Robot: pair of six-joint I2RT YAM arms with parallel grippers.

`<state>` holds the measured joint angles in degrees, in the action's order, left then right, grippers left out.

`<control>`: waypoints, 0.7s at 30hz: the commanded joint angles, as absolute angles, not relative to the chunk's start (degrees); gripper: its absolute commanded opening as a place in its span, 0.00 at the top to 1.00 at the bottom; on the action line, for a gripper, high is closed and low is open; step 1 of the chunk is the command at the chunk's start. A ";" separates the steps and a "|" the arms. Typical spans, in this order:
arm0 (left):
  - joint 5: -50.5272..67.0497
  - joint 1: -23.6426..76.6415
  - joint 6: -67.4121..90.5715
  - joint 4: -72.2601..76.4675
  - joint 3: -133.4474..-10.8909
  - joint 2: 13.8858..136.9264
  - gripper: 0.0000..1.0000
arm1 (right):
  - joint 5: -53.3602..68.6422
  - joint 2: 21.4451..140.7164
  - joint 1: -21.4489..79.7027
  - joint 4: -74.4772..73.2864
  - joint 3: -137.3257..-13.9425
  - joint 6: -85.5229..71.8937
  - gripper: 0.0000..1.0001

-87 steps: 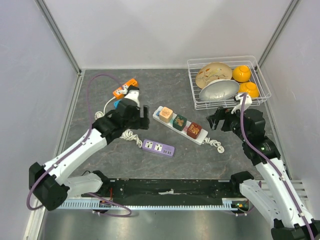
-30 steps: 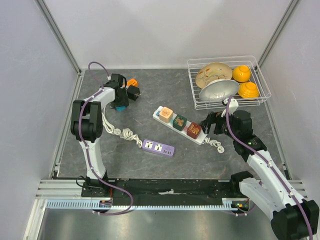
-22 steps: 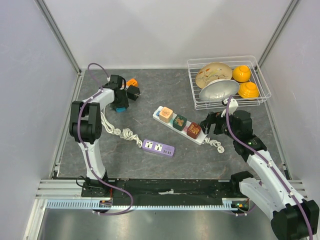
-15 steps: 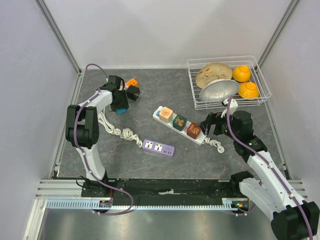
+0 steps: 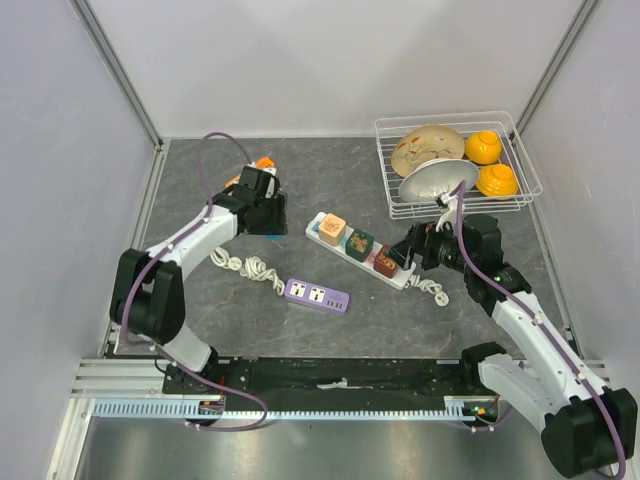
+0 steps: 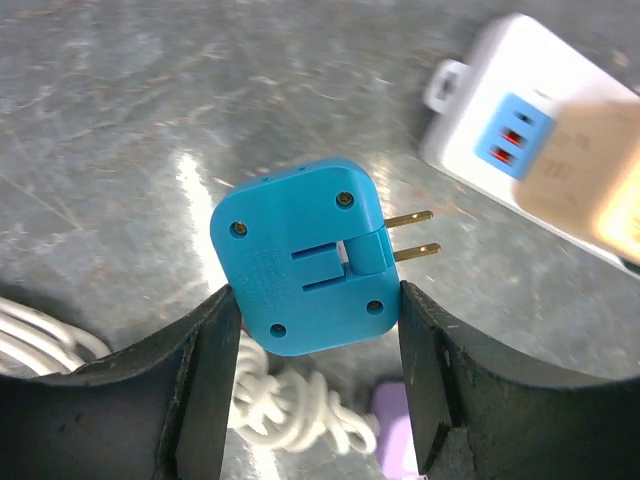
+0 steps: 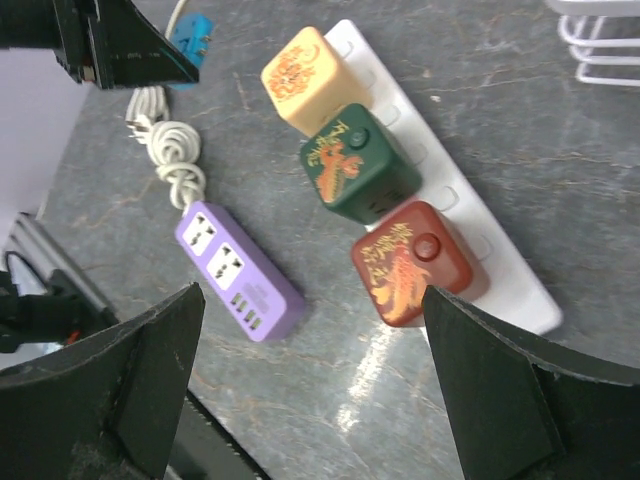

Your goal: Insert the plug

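Note:
My left gripper [image 6: 318,335] is shut on the blue plug [image 6: 305,255], held off the table with its two brass prongs pointing right. The prongs face the near end of the white power strip [image 6: 520,110], a short gap away. From above, the left gripper [image 5: 268,208] and plug [image 5: 272,229] hang left of the strip [image 5: 405,279]. The strip carries a peach cube [image 5: 333,228], a green cube [image 5: 360,243] and a red cube [image 5: 386,260]. My right gripper [image 5: 407,250] stands open above the strip's right end, nothing between its fingers [image 7: 150,360].
A purple power strip [image 5: 317,295] lies in front of the white one, with a coiled white cord [image 5: 250,268] to its left. An orange strip [image 5: 263,164] lies behind the left gripper. A wire basket [image 5: 390,205] with bowls stands at the back right.
My left arm has swung right and nearer, carrying the blue plug from beside the orange strip toward the white strip's left end. The right gripper has shifted slightly left and stays open.

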<state>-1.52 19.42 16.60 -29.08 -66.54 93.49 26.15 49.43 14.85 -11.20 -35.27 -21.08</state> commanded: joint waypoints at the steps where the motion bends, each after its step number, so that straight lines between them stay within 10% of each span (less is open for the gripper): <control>1: -0.35 23.55 14.16 -26.02 -64.08 85.62 0.93 | 31.11 52.37 16.69 -6.78 -39.02 -28.11 0.02; 21: -3.16 48.42 8.17 -22.50 -58.80 68.73 0.92 | 12.66 64.68 37.53 25.57 -34.45 -58.36 0.05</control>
<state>-1.72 46.35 10.15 -25.61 -59.20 70.48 17.23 62.92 36.18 16.69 -34.17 -53.67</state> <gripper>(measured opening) 0.651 0.966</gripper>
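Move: The left gripper already holds the blue plug; the open right gripper that it goes to is about 31 cm to its right, 12 cm back and 9 cm higher. The tan plug on the white strip stands some 14 cm right of the left gripper, 3 cm ahead and 4 cm lower; the purple strip is 10 cm right, 12 cm back and 7 cm lower. From the right gripper, the brown plug lies 3 cm left, 7 cm ahead and 13 cm below. Bring the left gripper with the blue plug right, back and up, about 12 cm right, towards the right gripper, turning it some 30 degrees clockwise and tipping its fingers up while keeping the grip. Meanwhile swing the wide-open right gripper about 12 cm left and slightly up to meet it, rolling its left side up; stop just short of the plug without closing. ##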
